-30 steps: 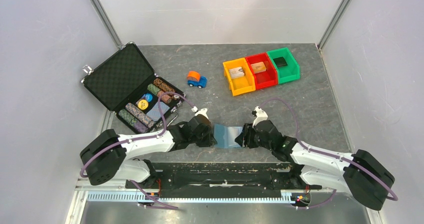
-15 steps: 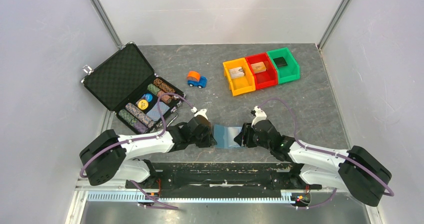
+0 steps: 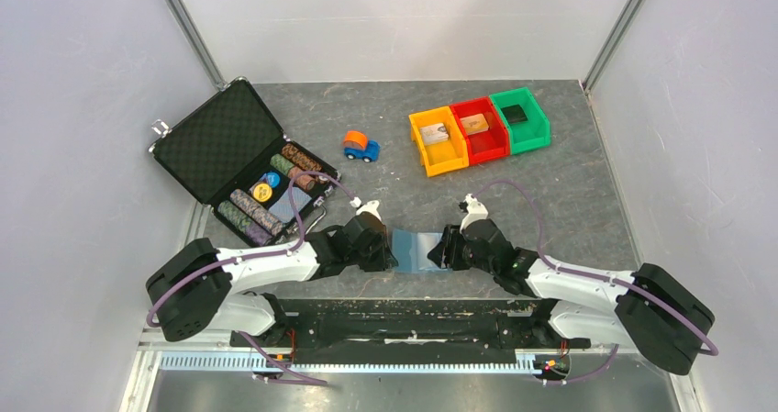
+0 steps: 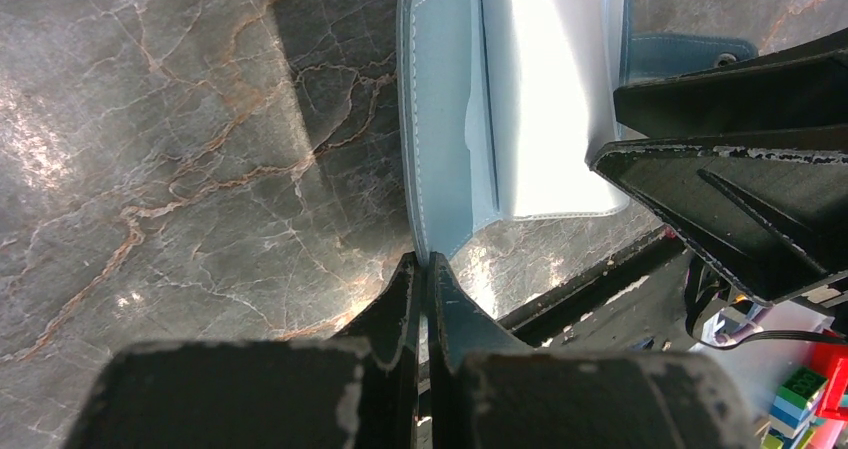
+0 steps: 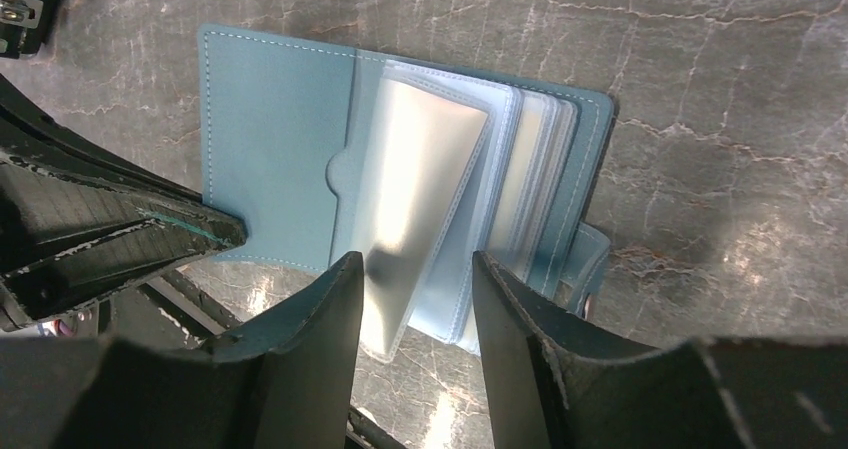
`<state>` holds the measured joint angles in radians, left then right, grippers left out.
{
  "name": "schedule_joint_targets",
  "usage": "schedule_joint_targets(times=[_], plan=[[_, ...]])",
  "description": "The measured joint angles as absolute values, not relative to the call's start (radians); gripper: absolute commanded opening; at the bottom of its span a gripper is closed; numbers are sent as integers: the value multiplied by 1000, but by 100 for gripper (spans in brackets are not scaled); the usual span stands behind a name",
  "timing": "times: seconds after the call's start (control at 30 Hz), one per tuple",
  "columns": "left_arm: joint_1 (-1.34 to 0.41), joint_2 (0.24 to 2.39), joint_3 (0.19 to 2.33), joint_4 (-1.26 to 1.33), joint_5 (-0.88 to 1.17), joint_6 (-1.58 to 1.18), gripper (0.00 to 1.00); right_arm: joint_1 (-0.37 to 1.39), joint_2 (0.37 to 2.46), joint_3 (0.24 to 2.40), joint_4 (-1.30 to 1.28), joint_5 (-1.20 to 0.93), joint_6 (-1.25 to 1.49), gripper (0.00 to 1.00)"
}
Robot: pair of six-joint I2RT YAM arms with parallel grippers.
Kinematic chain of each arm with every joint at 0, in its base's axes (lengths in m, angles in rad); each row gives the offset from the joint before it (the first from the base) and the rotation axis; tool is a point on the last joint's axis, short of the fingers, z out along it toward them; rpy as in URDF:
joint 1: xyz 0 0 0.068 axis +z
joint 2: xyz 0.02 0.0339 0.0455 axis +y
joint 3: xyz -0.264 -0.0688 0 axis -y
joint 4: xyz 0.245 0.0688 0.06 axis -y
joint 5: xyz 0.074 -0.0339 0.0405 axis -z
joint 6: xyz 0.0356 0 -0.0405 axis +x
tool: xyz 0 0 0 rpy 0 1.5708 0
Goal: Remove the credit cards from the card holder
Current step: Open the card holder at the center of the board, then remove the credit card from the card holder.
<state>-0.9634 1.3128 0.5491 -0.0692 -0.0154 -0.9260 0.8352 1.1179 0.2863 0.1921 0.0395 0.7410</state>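
Note:
The light-blue card holder (image 3: 417, 250) lies open on the table between my two grippers. My left gripper (image 4: 422, 262) is shut on the near corner of its left cover (image 4: 440, 139), pinning it. In the right wrist view the holder (image 5: 270, 149) shows a fan of clear plastic sleeves (image 5: 425, 189). My right gripper (image 5: 415, 269) stands open, its jaws on either side of the sleeves' near edge without pinching them. I cannot tell whether the sleeves hold credit cards. Small cards lie in the orange bin (image 3: 435, 134), the red bin (image 3: 474, 124) and the green bin (image 3: 515, 114).
An open black case (image 3: 240, 160) with rows of poker chips sits at the left. A blue-and-orange toy car (image 3: 360, 145) stands behind the wallet. The black frame rail (image 3: 404, 316) runs just in front of the wallet.
My right gripper has crept a little to the left over the wallet and its jaws have narrowed slightly. The left gripper has stayed shut on the cover.

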Motion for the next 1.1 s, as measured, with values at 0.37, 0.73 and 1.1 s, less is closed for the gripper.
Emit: schedule_joint_targets(times=[0.37, 0.73, 1.1], plan=[[-963, 1316, 532, -23, 11, -926, 2, 835, 1141, 268, 311, -40, 780, 48], [-963, 1316, 517, 26, 38, -932, 23, 851, 1173, 264, 459, -135, 790, 48], [-936, 1193, 422, 41, 47, -1029, 76, 874, 1245, 266, 525, -187, 720, 45]])
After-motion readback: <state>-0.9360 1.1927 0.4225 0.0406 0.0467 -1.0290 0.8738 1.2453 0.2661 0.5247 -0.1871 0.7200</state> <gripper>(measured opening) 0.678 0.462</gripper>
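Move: The right hand's fingers, about half open, are at the near part of the holder's clear sleeves, whose middle lies about 3 cm ahead, level sideways and roughly 1 cm lower. The blue cover's middle is some 6 cm to its left and 3 cm ahead, the snap strap about 6 cm to its right and 2 cm ahead. The left hand still pinches the cover's near left corner; from there the sleeves' middle is 8 cm right and 3 cm ahead, 1 cm lower. Leftward about 5 cm in an arc, rising some 3 cm and then dipping slightly as it draws back 2 cm, the right hand sweeps the sleeves over towards the cover, turning counter-clockwise and lifting its left side, its finger gap unchanged. The left hand edges right about 1 cm, then opens wide, lets go of the corner and backs off left and slightly up. ##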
